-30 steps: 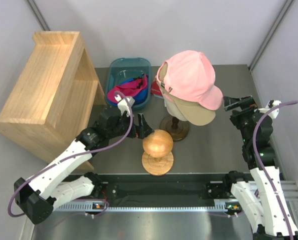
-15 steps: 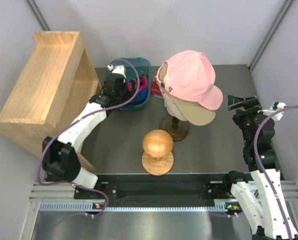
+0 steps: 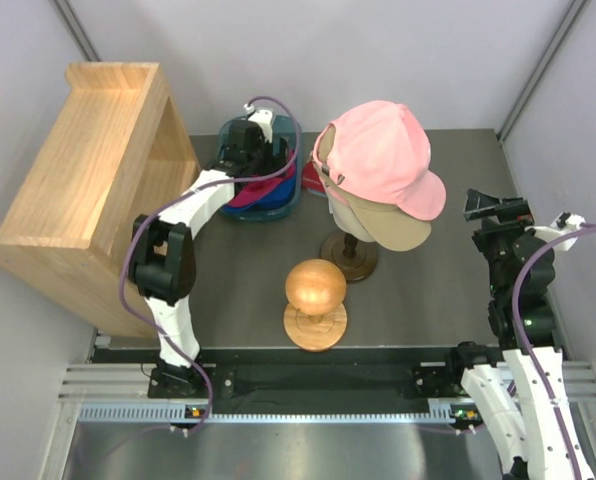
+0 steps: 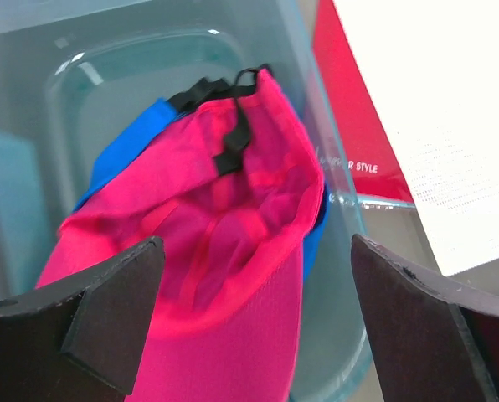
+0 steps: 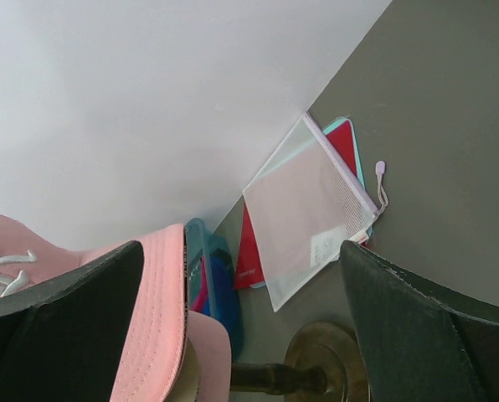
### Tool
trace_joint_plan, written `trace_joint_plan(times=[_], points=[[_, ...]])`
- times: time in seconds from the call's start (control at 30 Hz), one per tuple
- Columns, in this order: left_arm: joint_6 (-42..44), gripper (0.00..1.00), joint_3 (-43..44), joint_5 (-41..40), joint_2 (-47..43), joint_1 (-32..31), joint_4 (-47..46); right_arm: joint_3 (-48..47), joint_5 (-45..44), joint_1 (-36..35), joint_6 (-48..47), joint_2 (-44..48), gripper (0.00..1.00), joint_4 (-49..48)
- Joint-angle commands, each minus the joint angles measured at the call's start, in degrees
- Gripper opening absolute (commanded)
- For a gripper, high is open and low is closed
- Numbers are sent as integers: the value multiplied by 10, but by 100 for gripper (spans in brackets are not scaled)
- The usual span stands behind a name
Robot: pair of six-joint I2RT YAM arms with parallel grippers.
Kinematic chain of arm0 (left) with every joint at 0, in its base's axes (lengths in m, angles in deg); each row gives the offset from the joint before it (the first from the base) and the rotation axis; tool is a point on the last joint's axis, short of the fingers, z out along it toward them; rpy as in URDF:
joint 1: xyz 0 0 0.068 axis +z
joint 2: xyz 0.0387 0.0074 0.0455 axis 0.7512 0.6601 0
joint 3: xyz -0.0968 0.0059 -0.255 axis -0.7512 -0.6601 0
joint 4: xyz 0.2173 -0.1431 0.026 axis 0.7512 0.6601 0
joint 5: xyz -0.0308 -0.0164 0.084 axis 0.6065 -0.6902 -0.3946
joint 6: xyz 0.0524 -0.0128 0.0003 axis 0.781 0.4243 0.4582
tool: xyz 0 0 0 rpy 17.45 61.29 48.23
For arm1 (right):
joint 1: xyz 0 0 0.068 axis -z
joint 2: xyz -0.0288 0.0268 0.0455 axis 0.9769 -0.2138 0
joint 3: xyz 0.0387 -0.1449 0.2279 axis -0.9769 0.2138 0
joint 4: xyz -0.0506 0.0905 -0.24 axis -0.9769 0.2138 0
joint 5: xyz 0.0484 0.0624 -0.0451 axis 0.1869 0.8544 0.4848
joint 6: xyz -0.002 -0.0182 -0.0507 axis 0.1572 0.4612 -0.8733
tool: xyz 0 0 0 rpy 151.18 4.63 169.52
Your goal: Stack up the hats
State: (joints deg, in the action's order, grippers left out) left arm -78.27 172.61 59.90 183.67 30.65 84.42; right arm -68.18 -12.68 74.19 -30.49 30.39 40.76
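A light pink hat (image 3: pixel 383 155) sits on top of a tan hat (image 3: pixel 390 230) on the mannequin stand. In the teal bin (image 3: pixel 226 136) a magenta hat (image 4: pixel 208 243) lies upside down over a royal blue hat (image 4: pixel 120 155). My left gripper (image 4: pixel 258 310) hovers open just above the magenta hat, one finger on each side of it and nothing held. In the top view the left gripper (image 3: pixel 268 168) is over the bin. My right gripper (image 3: pixel 498 208) stands open at the far right, apart from the hats. The pink brim (image 5: pixel 162 318) shows beside its left finger.
A wooden shelf (image 3: pixel 88 180) stands at the left. A wooden ball on a stand (image 3: pixel 315 290) is in the front middle, near the mannequin's round base (image 3: pixel 350 258). A mesh pouch (image 5: pixel 312 218) over a red booklet (image 5: pixel 254 251) lies behind the stand.
My left arm has swung from beside the wooden ball back to the bin and now hangs over the magenta hat. The right gripper drifted slightly right.
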Motion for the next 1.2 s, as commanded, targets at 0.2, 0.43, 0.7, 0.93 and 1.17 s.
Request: trace_joint_plan(times=[0.2,0.43,0.7,0.93,1.17], points=[[-10,86,102,48,109,4,-66,-42,-22,5,-8,-14,100,26],[-32,82,104,66,125,4,-76,-55,-31,5,-14,-10,100,54],[-43,69,105,64,140,4,-73,-59,-35,6,-15,-4,100,64],[-45,65,105,83,150,3,-71,-58,-35,5,-13,1,100,70],[-52,48,104,70,155,3,-73,-59,-34,6,-11,7,100,80]])
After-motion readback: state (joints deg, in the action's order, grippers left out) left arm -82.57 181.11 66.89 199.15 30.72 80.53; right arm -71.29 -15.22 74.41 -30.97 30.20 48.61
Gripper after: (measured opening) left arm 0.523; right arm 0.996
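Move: The magenta hat lies crumpled in the bin, its middle about 9 cm below the left hand, some 1 cm ahead and 2 cm left. The blue hat under it is about 2 cm back, 1 cm left and 12 cm down from that hand; the red folder, outside the bin, is roughly level with it, 9 cm to its right and 17 cm down. From the right hand the magenta hat is about 27 cm ahead, 44 cm left and 22 cm below. The left fingertips come in around the raised right-hand edge of the magenta hat, one on each side, just inside the bin's right wall, the right fingertip touching the cloth. The hand sinks about 7 cm while reaching some 4 cm forward and 4 cm right, almost all the reach early, then mostly closing and easing down; the fingers narrow from nearly wide open to about half. ##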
